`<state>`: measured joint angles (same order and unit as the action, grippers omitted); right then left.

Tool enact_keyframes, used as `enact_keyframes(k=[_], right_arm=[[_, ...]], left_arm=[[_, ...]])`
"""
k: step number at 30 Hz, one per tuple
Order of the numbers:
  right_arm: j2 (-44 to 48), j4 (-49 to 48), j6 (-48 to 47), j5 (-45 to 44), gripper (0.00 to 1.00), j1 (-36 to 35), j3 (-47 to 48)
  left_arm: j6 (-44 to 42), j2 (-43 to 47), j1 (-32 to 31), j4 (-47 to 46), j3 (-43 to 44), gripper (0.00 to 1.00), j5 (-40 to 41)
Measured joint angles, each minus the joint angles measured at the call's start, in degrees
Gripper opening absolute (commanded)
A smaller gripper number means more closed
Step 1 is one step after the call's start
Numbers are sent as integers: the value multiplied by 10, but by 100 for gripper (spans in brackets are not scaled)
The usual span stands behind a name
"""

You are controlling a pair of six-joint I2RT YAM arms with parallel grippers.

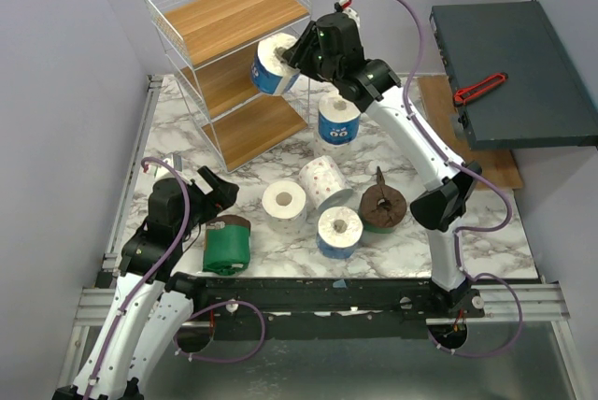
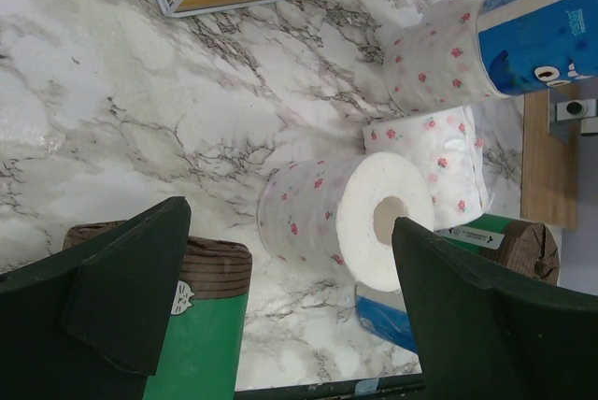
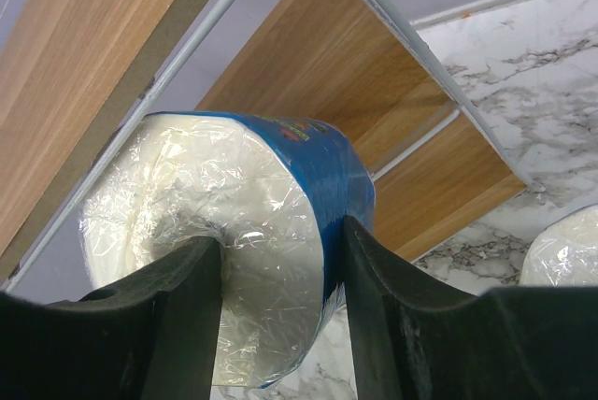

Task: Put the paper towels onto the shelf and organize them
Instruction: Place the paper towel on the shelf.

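My right gripper (image 1: 288, 56) is shut on a blue-wrapped paper towel roll (image 1: 272, 65), one finger in its core and one on the wrap (image 3: 280, 260). It holds the roll (image 3: 234, 213) in the air at the right side of the white wire shelf (image 1: 229, 21), level with the middle board. My left gripper (image 1: 213, 191) is open and empty, well above the table, beside a green roll (image 1: 227, 244) that lies on its side. In the left wrist view (image 2: 291, 224) a speckled white roll (image 2: 346, 218) lies ahead between the fingers.
On the marble table stand a second blue roll (image 1: 338, 120), two speckled rolls (image 1: 284, 204) (image 1: 322, 178), a blue roll (image 1: 339, 232) and a brown-ended green roll (image 1: 383, 206). A dark flat box (image 1: 523, 82) with a red-handled tool (image 1: 479, 87) sits at the right.
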<state>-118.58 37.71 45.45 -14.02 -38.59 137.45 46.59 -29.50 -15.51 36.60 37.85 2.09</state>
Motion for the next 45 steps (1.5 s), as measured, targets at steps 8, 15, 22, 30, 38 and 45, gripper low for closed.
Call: enact_keyframes(k=[8, 15, 22, 30, 38, 45], right_arm=[[-8, -27, 16, -28, 48, -3, -11], [-34, -39, 25, -40, 49, -9, -7], [-38, -49, 29, -46, 50, -11, -2], [-39, -68, 38, -46, 65, -16, -1], [-39, -87, 41, -45, 70, -20, 1], [-39, -90, 40, -45, 77, -20, 1]], left_arm=[[0, 0, 0, 0, 0, 94, 0], [0, 0, 0, 0, 0, 94, 0], [0, 0, 0, 0, 0, 94, -1], [0, 1, 0, 0, 0, 94, -1], [0, 3, 0, 0, -1, 94, -1], [2, 3, 0, 0, -3, 94, -2]])
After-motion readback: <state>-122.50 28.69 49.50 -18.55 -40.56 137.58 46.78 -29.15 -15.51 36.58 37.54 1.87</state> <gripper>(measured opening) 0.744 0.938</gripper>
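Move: The blue-wrapped paper towel, already pinched by its upper rim and hanging tilted, has its middle about 5 cm left of the right hand and 5 below. Its goal, the middle shelf, has its centre some 12 cm left, 3 ahead and 12 below; the top shelf lies directly over that, 8 above the hand. The other blue roll stands 10 right, 2 back, 20 below. From the left hand the middle shelf is about 20 ahead, 3 right, 5 up. The held paper towel is eased in over the front edge of the middle shelf and set down, the right hand carrying it about 2 cm forward, 2 down and 1 left. The fingers then open from half to about three quarters and let go of its rim, while the hand rises those 2 cm again and drifts another 1.5 left, its left side rolling up some 5 degrees. ##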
